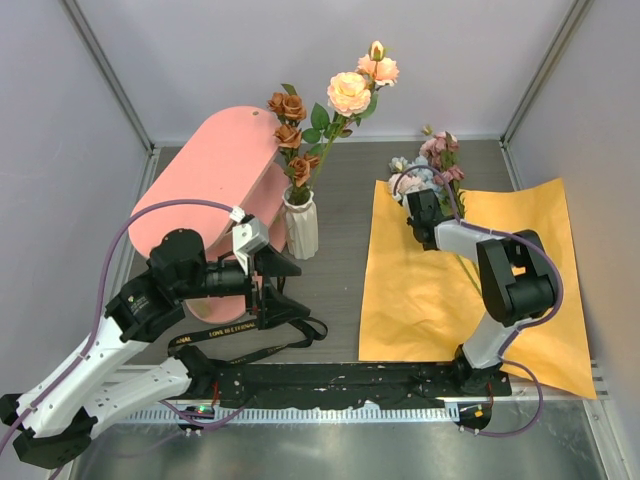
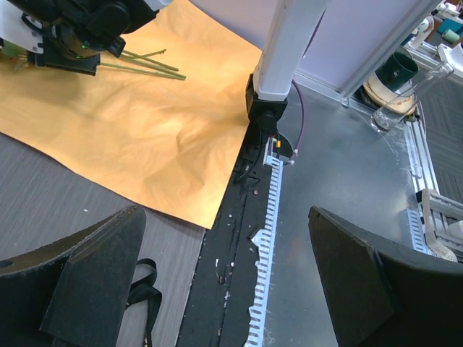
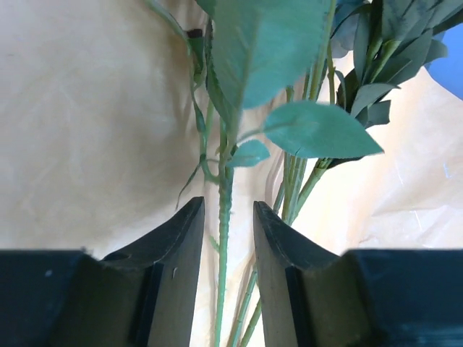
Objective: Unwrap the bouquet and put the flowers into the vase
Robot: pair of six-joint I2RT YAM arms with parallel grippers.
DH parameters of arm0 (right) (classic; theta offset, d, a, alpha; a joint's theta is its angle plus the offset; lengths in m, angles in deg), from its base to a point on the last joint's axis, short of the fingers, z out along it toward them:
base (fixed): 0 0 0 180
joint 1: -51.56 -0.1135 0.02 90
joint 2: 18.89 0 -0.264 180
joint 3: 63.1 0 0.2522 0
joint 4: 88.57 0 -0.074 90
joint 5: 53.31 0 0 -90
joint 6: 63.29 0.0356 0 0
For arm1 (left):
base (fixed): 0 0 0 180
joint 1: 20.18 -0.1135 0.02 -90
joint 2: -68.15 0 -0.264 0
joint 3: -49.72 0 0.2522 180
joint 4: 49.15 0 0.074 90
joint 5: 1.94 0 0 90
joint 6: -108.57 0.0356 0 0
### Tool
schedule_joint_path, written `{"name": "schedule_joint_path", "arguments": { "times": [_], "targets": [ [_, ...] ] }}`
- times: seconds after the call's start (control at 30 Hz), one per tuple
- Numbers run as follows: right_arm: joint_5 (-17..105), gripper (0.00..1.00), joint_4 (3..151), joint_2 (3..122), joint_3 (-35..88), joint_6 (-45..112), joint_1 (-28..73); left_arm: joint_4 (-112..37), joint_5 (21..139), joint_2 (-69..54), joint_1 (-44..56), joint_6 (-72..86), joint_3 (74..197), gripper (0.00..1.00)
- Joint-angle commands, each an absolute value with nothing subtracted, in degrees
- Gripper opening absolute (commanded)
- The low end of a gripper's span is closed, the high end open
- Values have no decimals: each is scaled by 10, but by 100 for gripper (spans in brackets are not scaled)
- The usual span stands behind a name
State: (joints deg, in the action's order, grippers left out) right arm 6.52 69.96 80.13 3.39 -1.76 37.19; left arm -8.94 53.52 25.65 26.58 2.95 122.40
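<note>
The white ribbed vase stands beside the pink shelf and holds several peach and brown roses. The orange paper lies spread flat, with the remaining flowers lying at its far edge. My right gripper is low over them. In the right wrist view it is open, its jaws either side of one green stem with a gap on both sides. More stems and leaves lie just to the right. My left gripper hangs wide open and holds nothing.
The pink shelf fills the back left, close behind my left arm. A black ribbon lies loose on the table under the left gripper, by the black base rail. The right arm's base stands at the paper's near edge.
</note>
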Motion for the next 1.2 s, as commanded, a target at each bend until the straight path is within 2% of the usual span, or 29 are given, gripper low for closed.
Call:
{"name": "schedule_joint_path", "arguments": {
  "times": [0.0, 0.2, 0.33, 0.5, 0.73, 0.97, 1.17],
  "targets": [
    [76, 40, 719, 736, 23, 1, 354, -106, 534, 260, 265, 18, 1240, 100],
    [57, 41, 723, 750, 16, -7, 355, -106, 536, 254, 265, 17, 1240, 100],
    [37, 41, 735, 800, 20, -17, 360, -103, 535, 253, 265, 17, 1242, 100],
    [-37, 39, 779, 829, 19, -31, 360, -89, 542, 262, 265, 23, 1241, 100],
    [-71, 30, 835, 826, -1, -44, 342, -87, 545, 266, 265, 22, 1238, 100],
    [-78, 26, 841, 847, 2, -55, 342, -81, 547, 271, 266, 22, 1240, 100],
    [-66, 13, 822, 852, 17, -56, 343, -75, 548, 271, 265, 22, 1238, 100]
  ]
}}
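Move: The stem to be gripped lies almost between the right hand's open finger pads, about 1 cm to the right and 1 cm below, level fore and aft. The cream and pale-blue blooms lie some 3 cm ahead and 6 cm left, and the mauve blooms about 6 cm straight ahead, both roughly 1 cm lower than the hand. From the left hand, that stem is about 29 cm ahead, 30 cm right and 30 cm down. The green stem on the paper is pinched between the right fingertips: the hand first lifts about 2 cm and drifts slightly left, then sinks some 3 cm and shifts right over the stem. As it settles, it rolls about 10 degrees, its left side dropping, while the part-open fingers narrow by about half until the tips meet around the stem just below its leaves. ##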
